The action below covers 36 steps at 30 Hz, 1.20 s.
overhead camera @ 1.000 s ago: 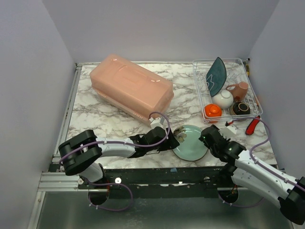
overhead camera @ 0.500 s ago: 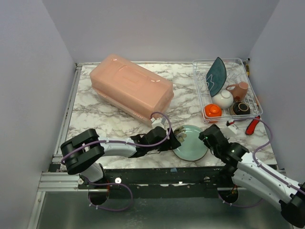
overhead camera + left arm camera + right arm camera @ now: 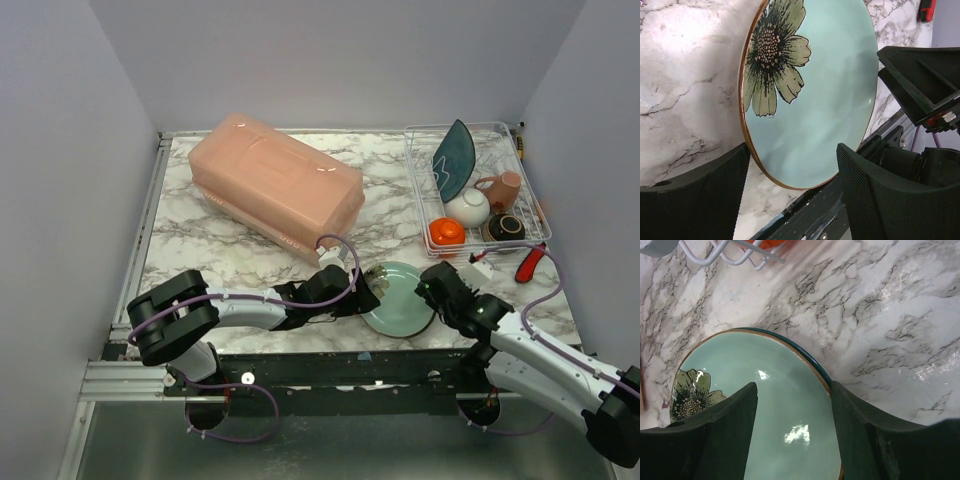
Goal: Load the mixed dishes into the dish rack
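Observation:
The round pale-green plate [image 3: 398, 298] with a flower pattern lies at the table's near edge, its rim [image 3: 790, 186] stopping just short of that edge. My left gripper [image 3: 366, 292] is at the plate's left side, open, its fingers [image 3: 700, 200] spread around the left rim without touching it. From the right, my right gripper [image 3: 432, 290] hangs open over the plate [image 3: 780, 410], one finger above the plate's inside and the other finger [image 3: 875, 440] just outside the rim. The dish rack [image 3: 520, 180] at the back right holds a teal plate [image 3: 455, 158], a mug [image 3: 500, 188] and three bowls [image 3: 467, 207].
A big pink tub [image 3: 275, 185] lies across the back left of the table. A red-handled tool [image 3: 530, 262] lies just right of the rack's front corner. The black frame rail [image 3: 850, 200] runs right below the plate's near rim.
The right gripper has shifted slightly left onto the plate's right rim, its jaws narrowing. The left gripper opened a touch. The plate stays put.

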{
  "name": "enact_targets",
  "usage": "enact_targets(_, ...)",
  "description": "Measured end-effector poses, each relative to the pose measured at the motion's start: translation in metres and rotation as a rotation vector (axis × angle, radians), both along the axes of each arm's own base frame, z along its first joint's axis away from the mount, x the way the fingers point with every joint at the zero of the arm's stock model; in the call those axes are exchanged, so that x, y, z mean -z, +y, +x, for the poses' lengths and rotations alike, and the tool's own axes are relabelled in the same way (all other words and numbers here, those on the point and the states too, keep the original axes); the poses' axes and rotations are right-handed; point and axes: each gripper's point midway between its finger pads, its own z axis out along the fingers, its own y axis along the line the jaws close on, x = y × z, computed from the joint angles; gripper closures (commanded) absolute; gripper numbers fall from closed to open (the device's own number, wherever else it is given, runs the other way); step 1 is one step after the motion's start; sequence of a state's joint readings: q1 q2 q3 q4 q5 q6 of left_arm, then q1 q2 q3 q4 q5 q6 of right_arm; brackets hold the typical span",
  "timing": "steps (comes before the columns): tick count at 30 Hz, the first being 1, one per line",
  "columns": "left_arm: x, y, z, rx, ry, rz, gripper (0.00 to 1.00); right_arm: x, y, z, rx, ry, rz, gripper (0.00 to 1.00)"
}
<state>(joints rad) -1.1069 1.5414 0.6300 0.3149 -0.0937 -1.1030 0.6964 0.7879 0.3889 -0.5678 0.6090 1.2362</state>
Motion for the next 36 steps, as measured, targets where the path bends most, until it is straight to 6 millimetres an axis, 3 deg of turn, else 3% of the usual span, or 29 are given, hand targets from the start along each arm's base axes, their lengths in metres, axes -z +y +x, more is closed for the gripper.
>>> enact_targets(8,0.002,-0.001,0.001,0.0,0.0,-0.001,0.31,-0.006,0.012,0.001,-0.024,-0.042,0.094,0.39)
enact_targets(20,0.004,0.002,-0.001,-0.005,0.004,-0.008,0.41,0.01,0.027,0.01,-0.018,-0.031,0.141,0.39)
enact_targets(32,0.008,0.011,-0.001,-0.006,0.0,0.022,0.74,0.01,0.044,0.024,-0.035,-0.076,0.205,0.4)
enact_targets(34,0.007,0.013,-0.001,-0.006,-0.003,0.026,0.81,0.011,0.045,0.025,-0.038,-0.078,0.209,0.4)
enact_targets(36,0.005,0.014,-0.001,-0.004,-0.008,0.028,0.95,0.011,0.047,0.026,-0.04,-0.08,0.212,0.4)
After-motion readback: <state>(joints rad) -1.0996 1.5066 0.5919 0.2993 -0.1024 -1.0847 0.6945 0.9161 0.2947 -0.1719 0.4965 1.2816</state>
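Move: The flower plate lies flat, with its middle about 8 cm to the right of my left hand, level with it fore and aft and some 3 cm below; its left rim runs between my open left fingers. From my right hand the plate's middle is about 6 cm left, 5 cm back and 3 cm down. A dark green plate sits directly under it, and the orange bowl in the rack stands about 13 cm ahead of my right hand and 5 cm to its right. I shut my left fingers most of the way around the flower plate's left rim, one fingertip outside it and one over its face, while that hand settles about 1 cm, eases 1.5 cm left and starts back up. My right hand, fingers staying open, slides about 5 cm left and 2.5 cm forward across the plate, first rising slightly, then dipping about 1 cm below its start and rolling some 10 degrees, left side up. ##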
